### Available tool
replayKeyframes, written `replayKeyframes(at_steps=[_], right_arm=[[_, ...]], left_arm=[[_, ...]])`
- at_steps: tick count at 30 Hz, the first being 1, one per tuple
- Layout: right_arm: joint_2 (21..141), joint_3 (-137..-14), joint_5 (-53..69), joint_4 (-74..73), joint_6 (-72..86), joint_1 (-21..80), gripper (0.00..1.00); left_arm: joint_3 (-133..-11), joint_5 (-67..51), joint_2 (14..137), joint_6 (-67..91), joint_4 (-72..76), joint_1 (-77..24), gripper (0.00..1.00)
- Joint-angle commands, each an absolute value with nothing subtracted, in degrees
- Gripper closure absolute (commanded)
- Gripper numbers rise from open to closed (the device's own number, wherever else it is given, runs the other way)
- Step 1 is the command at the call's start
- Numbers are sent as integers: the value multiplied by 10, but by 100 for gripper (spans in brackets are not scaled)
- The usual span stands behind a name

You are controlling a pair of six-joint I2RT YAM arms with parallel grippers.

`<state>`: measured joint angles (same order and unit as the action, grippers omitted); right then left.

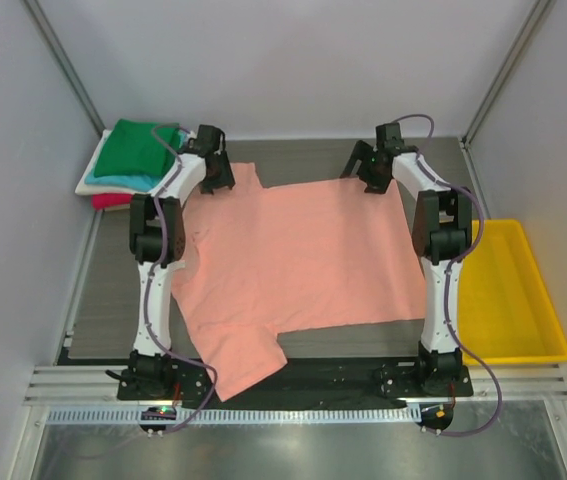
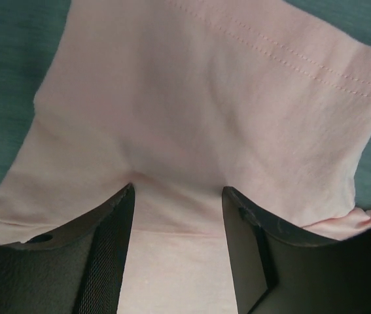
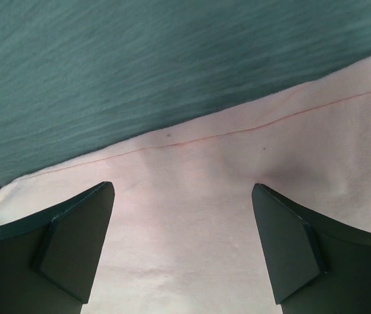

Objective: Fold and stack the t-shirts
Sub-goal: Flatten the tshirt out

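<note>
A salmon-pink t-shirt point(image 1: 303, 250) lies spread flat across the table, one sleeve hanging toward the near edge. My left gripper point(image 1: 218, 178) is down on the far left sleeve. In the left wrist view its jaws point(image 2: 177, 193) stand apart, tips pressed into the pink cloth point(image 2: 205, 98), which puckers around them. My right gripper point(image 1: 371, 180) is at the shirt's far right corner. There its jaws point(image 3: 182, 190) are wide open, tips resting on the cloth point(image 3: 237, 170) just inside the stitched hem. Folded t-shirts point(image 1: 135, 158), green on top, are stacked at the back left.
A yellow plastic bin point(image 1: 508, 290) stands at the right beside the right arm. The dark table surface point(image 3: 139, 65) shows beyond the shirt's hem. Enclosure walls close in the back and both sides.
</note>
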<state>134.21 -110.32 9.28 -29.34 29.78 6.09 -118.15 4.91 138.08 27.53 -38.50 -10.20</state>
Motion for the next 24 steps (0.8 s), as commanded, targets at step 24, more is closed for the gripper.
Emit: replayKeyframes(at_steps=[24], right_arm=[[1346, -1259, 131, -351, 306, 27, 4]], left_arm=[[-994, 65, 958, 236, -463, -172, 39]])
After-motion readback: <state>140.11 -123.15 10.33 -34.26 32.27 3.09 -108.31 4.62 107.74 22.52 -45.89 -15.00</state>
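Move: Under the left hand, within about 1 cm, lies the t-shirt's upper left part; the sleeve's far hem is some 7 cm ahead and 3 cm right. The stack of folded shirts stands roughly 18 cm left and 3 cm farther out. The right hand is on the shirt too, with the far edge about 2 cm ahead of it. The t-shirt's middle lies some 20 cm back and 16 cm right of the left hand, 21 cm back and 13 cm left of the right. Pushing the cloth outward under open fingertips, both hands go on forward together, the left by about 5 cm and the right by some 3 cm, each edging 2 cm to the right. The left hand then lifts off the shirt, climbing fast while drawing well back towards the base and tipping its fingers outward; the right hand stays at the far edge, rising only slightly at the end. ##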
